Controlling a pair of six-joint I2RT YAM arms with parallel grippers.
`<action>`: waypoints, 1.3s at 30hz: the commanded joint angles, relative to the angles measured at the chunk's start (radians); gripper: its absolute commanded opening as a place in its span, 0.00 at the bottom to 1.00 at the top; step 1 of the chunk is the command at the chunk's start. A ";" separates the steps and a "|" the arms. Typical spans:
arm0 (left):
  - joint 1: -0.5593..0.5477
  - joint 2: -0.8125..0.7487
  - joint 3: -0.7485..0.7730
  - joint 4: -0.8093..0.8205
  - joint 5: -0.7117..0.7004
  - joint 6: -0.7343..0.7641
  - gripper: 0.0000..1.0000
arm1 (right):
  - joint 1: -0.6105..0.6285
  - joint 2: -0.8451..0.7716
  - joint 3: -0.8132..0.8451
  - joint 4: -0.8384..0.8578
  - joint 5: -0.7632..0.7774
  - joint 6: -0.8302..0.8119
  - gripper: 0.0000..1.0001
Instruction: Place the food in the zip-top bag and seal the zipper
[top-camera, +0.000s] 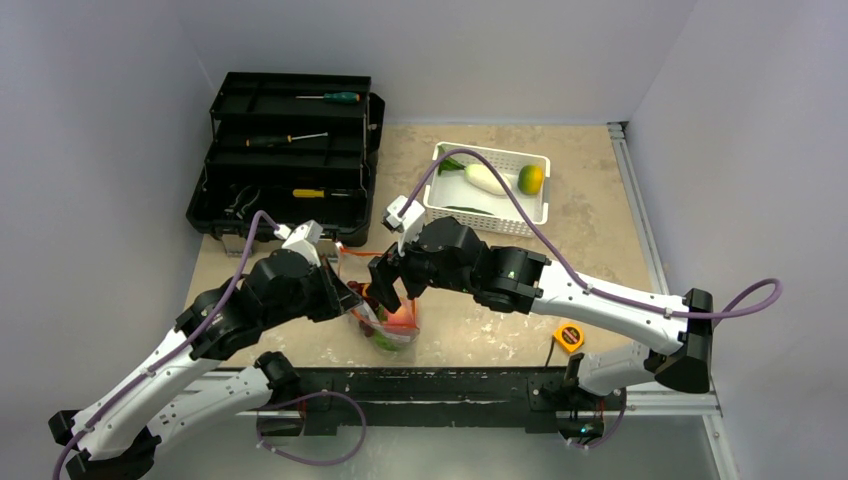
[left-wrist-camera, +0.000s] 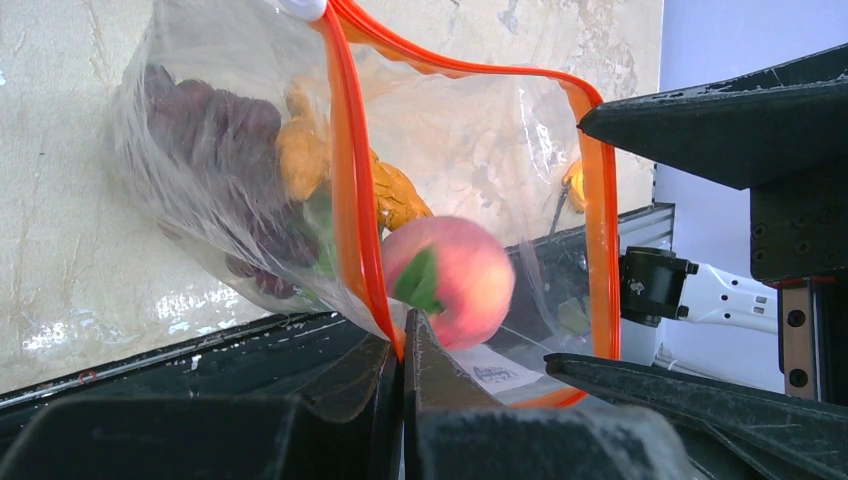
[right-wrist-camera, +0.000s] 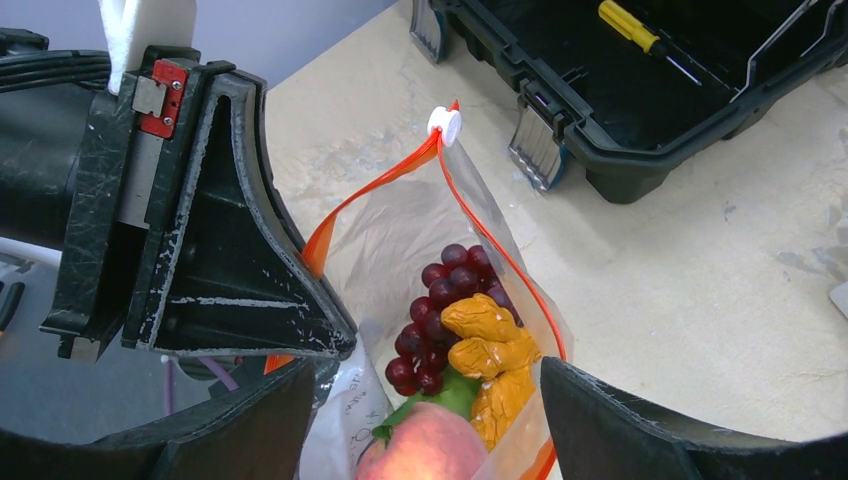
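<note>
The clear zip-top bag (top-camera: 392, 338) hangs open near the table's front edge. My left gripper (top-camera: 352, 300) is shut on its orange-red zipper strip (left-wrist-camera: 352, 200), pinched between the jaws in the left wrist view (left-wrist-camera: 403, 345). The white slider (right-wrist-camera: 443, 124) sits at the strip's far end. Inside lie dark grapes (right-wrist-camera: 440, 310), orange pieces (right-wrist-camera: 490, 350) and something green. A pink peach (right-wrist-camera: 425, 450) is in the bag's mouth, blurred in the left wrist view (left-wrist-camera: 450, 280). My right gripper (right-wrist-camera: 428, 400) is open right above it, its fingers wide apart and not touching the peach.
A white perforated basket (top-camera: 486, 152) at the back right holds a yellow-green fruit (top-camera: 531, 179), a white vegetable (top-camera: 485, 178) and green pieces. An open black toolbox (top-camera: 285, 150) with screwdrivers stands at the back left. A yellow tape measure (top-camera: 568, 337) lies front right.
</note>
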 joint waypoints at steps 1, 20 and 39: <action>-0.003 -0.004 0.009 0.036 -0.002 -0.003 0.00 | 0.007 -0.044 0.044 0.035 0.005 -0.016 0.82; -0.003 -0.005 0.009 0.027 -0.006 -0.001 0.00 | -0.129 -0.116 0.158 0.051 0.269 -0.116 0.81; -0.004 -0.005 0.000 0.014 0.011 -0.005 0.00 | -0.680 0.567 0.383 0.012 0.378 -0.368 0.85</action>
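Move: The right hand's next aim looks to be the white radish in the basket, roughly 40 cm ahead of it, 19 cm to its right and 24 cm below. The mango lies about 11 cm to the right of the radish, the cucumber some 8 cm nearer and 4 cm left of it. The peach is already in the bag, about 14 cm under the right hand. From the left hand, the radish is around 42 cm ahead, 31 cm right and 19 cm below. Up first, clear of the open bag by some 11 cm, then in a fast arc forward and to the right, the empty right hand crosses to the basket, about 30 cm farther out, sinking towards the radish as it arrives. Its wrist swings some 45 degrees clockwise with the left side dipping; the fingers stay wide open. The left hand stays put, still pinching the bag's rim. ##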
